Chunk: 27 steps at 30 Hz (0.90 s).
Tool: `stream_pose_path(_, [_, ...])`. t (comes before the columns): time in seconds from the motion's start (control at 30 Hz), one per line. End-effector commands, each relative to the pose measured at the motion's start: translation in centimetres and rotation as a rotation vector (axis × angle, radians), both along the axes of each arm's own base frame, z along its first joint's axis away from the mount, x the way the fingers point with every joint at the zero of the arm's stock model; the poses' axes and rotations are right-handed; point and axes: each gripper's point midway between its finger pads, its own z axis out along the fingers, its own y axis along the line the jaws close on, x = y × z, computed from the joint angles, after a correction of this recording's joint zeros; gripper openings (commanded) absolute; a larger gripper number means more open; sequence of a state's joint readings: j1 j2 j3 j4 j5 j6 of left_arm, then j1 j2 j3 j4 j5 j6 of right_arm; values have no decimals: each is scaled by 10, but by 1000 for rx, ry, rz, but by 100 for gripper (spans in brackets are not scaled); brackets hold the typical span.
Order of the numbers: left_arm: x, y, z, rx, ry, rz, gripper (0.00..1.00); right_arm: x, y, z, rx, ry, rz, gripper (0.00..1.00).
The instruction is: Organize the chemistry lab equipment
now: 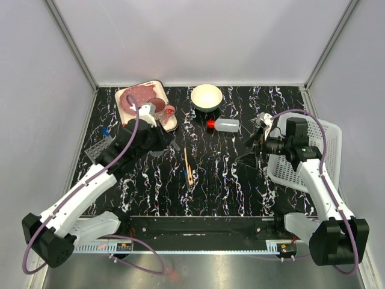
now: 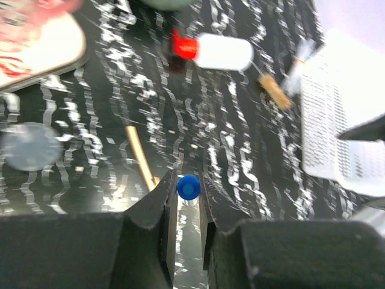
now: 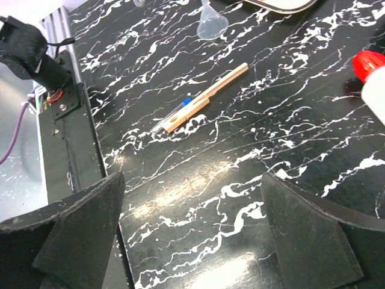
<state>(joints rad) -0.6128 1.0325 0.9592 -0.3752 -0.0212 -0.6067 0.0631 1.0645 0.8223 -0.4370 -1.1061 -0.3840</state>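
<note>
In the left wrist view my left gripper (image 2: pixel 188 180) is shut on a thin blue-capped clear tube (image 2: pixel 188 188), held above the black marbled table. Seen from above, this gripper (image 1: pixel 157 142) hovers beside the strawberry-print tray. A thin wooden stick (image 1: pixel 188 165) lies mid-table, and another blue-capped tube (image 3: pixel 174 114) rests against it. The translucent bottle with the red cap (image 1: pixel 225 125) lies on its side at the back. A brown-handled brush (image 2: pixel 275 91) lies near the basket. My right gripper (image 3: pixel 192 180) stands wide open over bare table, holding nothing. The clear grid rack (image 1: pixel 99 147) is at the left, and a tiny clear funnel stands near the tray.
The strawberry-print tray (image 1: pixel 157 86) with a pink mug sits at the back left. A white bowl (image 1: pixel 206 96) is at the back centre. A white mesh basket (image 1: pixel 307 159) stands at the right edge, under my right arm. A metal rail runs along the near table edge.
</note>
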Motion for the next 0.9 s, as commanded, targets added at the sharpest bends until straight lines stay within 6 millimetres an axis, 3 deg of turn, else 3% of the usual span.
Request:
stream_pose_path(0.0, [12, 60, -3, 177, -76, 176, 15, 2, -9, 3, -20, -64, -25, 100])
stream_pose_path(0.23, [26, 111, -2, 265, -99, 311, 15, 4, -17, 6, -29, -95, -58, 100])
stream_pose_path(0.47, [39, 166, -13, 327, -74, 465, 16, 4, -17, 9, -31, -107, -61, 100])
stream_pose_path(0.63, [52, 194, -16, 307, -64, 543, 16, 5, -17, 11, -34, -111, -63, 100])
stream_pose_path(0.83, [66, 237, -28, 310, -34, 673, 15, 8, -17, 11, -28, -82, -60, 100])
stream_pose_path(0.87, [67, 252, -35, 309, -15, 712, 15, 8, -17, 10, -31, -82, -62, 100])
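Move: The tube rack that the held blue-capped tube is bound for lies about 32 cm to the left of the left hand, some 11 cm farther out and 20 cm below. Nearer the way, down on the table, the funnel is roughly 11 cm left and 9 cm ahead of this hand, and the mug on the tray about 10 cm left and 21 cm ahead. From the right hand, empty and open, the rack is some 57 cm left, 9 cm ahead and 17 cm lower. The blue-capped tube, still pinched in the left fingers, is carried some 22 cm left towards the rack, on the robot's side of the tray, drifting about 5 cm forward and sinking a little in the later part. On the way the wrist swings about 35 degrees counter-clockwise, rolling so its left side rises, until the fingers point nearly straight ahead and down; their grip stays shut. ##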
